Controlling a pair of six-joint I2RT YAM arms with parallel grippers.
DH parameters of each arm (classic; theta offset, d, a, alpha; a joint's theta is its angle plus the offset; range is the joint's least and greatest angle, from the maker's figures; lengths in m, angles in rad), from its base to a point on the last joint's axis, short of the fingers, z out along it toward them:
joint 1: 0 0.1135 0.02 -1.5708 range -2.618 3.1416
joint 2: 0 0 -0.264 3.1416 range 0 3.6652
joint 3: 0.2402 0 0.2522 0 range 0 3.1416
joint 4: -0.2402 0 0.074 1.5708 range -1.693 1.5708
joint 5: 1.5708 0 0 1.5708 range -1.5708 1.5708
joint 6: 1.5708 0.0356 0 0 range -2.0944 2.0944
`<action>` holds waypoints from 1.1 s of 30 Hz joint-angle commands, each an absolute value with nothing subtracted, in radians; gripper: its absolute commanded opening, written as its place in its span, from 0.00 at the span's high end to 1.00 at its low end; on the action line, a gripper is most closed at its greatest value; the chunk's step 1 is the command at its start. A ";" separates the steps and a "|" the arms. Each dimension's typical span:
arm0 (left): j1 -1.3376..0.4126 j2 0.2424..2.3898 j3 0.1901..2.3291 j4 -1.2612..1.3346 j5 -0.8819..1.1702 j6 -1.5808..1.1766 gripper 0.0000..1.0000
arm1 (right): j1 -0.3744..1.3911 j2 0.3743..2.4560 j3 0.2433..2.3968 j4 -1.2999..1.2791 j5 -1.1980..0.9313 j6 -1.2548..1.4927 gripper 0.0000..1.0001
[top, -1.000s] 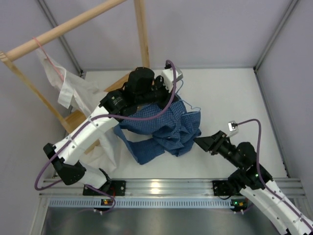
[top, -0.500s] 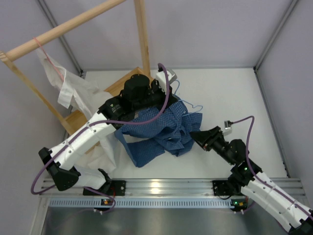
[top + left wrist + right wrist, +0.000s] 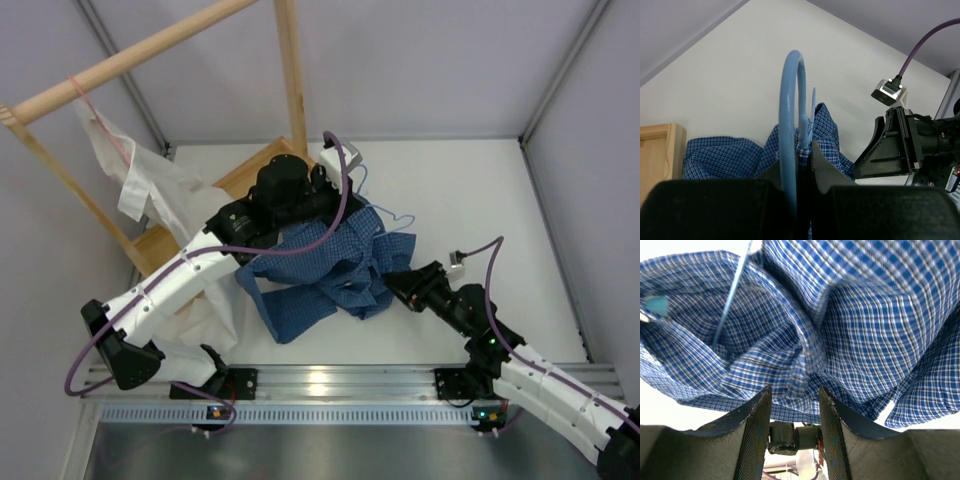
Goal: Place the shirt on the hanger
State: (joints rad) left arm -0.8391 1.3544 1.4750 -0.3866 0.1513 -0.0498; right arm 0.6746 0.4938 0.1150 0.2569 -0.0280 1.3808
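The shirt (image 3: 325, 265), blue fine-checked, hangs crumpled from the hanger (image 3: 396, 215), whose thin light-blue wire pokes out at the shirt's top right. My left gripper (image 3: 343, 200) is above the shirt. In the left wrist view it (image 3: 804, 159) is shut on the hanger's neck, the hook (image 3: 790, 95) arching up from the jaws, with shirt cloth (image 3: 722, 157) below. My right gripper (image 3: 396, 283) sits at the shirt's right edge. In its wrist view it (image 3: 794, 402) is open, the shirt (image 3: 840, 325) just beyond its fingertips and a hanger wire (image 3: 730, 300) running through the folds.
A wooden rack (image 3: 290, 70) stands at the back left, its base (image 3: 245, 178) under my left arm. A white garment (image 3: 140, 185) hangs from a pinkish-red hanger (image 3: 95, 105) on the rod. An aluminium rail (image 3: 330, 382) runs along the near edge. Walls close in both sides.
My right gripper has moved left up to the shirt's right edge and its jaws have narrowed. The left arm turned slightly, still holding the hanger.
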 commanded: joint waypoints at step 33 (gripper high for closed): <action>-0.838 1.098 1.287 -0.236 0.216 -0.083 1.00 | 0.342 0.796 0.255 0.554 -0.209 1.244 1.00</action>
State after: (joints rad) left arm -0.8394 1.1625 1.3003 -0.3214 0.1768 -0.0673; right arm 0.4175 0.7803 0.1909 0.4839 -0.0750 1.3190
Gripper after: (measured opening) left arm 0.092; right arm 0.006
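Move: The right hand, fingers part open, has the loose shirt edge about 2 cm ahead, 1 cm left and 1 cm below. The hanger's free arm end lies roughly 10 cm ahead of this hand, 3 cm to its right and 7 cm above; the hanger hook is some 12 cm ahead, 7 cm left and 20 cm higher. From the left hand, which holds the hanger by its neck, that shirt edge is around 7 cm back, 8 cm right and 17 cm below. Easing a couple of centimetres forward and slightly down, the right fingers shut and pinch the shirt edge, then pull it forward and to the right, some 7 cm from the start, rising at the end towards the hanger's free arm end and turning about 10 degrees clockwise. The left hand keeps the hanger gripped, then shifts it about 4 cm back and left. ##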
